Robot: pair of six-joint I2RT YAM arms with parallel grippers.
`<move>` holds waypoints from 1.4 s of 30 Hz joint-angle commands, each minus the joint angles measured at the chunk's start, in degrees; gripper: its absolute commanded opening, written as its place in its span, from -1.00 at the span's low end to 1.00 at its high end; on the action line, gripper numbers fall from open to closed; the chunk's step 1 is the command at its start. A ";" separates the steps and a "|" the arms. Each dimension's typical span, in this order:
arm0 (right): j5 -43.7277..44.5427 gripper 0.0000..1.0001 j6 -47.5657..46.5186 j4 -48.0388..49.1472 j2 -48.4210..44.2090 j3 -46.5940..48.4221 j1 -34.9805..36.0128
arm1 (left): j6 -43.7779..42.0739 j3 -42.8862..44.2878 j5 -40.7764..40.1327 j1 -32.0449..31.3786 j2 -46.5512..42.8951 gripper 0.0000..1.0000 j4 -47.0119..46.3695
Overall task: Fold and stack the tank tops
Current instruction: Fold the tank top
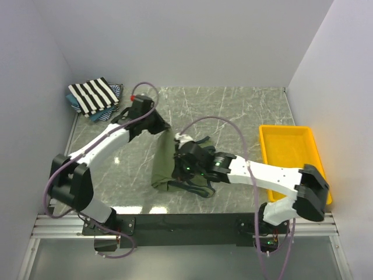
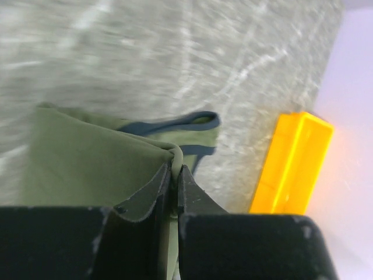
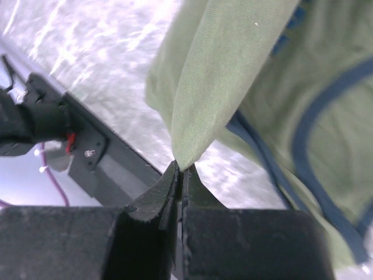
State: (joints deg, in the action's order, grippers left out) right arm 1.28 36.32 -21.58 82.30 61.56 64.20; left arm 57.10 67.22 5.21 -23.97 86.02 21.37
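The olive green tank top (image 1: 166, 166) with navy trim hangs lifted at the middle of the table, its lower part bunched on the marble. My left gripper (image 1: 165, 129) is shut on its upper corner; the left wrist view shows the cloth (image 2: 87, 169) pinched between the jaws (image 2: 175, 172). My right gripper (image 1: 184, 153) is shut on another edge of it; the right wrist view shows a fold of green cloth (image 3: 221, 87) pinched at the tips (image 3: 182, 169). A black-and-white striped tank top (image 1: 92, 95) lies on blue patterned ones (image 1: 111, 108) at the far left corner.
A yellow plastic tray (image 1: 291, 154) stands at the right edge of the table, also in the left wrist view (image 2: 291, 166). White walls close the table on three sides. The metal rail with the arm bases (image 1: 186, 224) runs along the near edge.
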 commanded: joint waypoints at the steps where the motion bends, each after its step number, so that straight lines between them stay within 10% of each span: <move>1: 1.62 -1.00 4.64 0.14 -7.48 -5.30 -2.06 | 2.75 6.07 -1.87 -3.80 3.97 -0.99 -5.37; 30: 11.46 -1.00 25.20 -14.01 -34.75 -30.00 -5.93 | 4.95 22.52 5.15 -20.33 28.24 -0.94 -11.96; 36: 13.74 -0.89 28.46 -17.35 -36.15 -31.24 -6.02 | 3.64 22.34 7.62 -21.03 30.61 -0.75 -13.81; 42: 16.90 -0.32 30.91 -23.48 -36.42 -30.10 -5.93 | 0.39 24.01 11.91 -21.03 31.84 -0.17 -16.26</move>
State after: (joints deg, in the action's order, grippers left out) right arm 14.20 64.27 -39.29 46.83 30.61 58.24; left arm 60.07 87.83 13.87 -44.95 117.75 9.80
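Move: Both hands already hold the lifted flap of the tank top in the air. From the left hand, the far corner of the right edge of the strap end lying beneath is about 20 cm right, 4 cm back and 15 cm down. From the right hand, the near corner of that edge is some 14 cm right, 5 cm back and 12 cm down. The yellow bin is centred about 49 cm right and 3 cm ahead of the right hand. Sweeping to the right together, the left hand by about 23 cm and the right by some 18, both carry the pinched edge of the tank top over the strap end, drifting back 3 cm and sinking about 7, mostly in the later part. The wrists swing clockwise, the right by some 35 degrees and the left a little less; near the end both grippers slow and part their fingers partway to let the cloth go. ##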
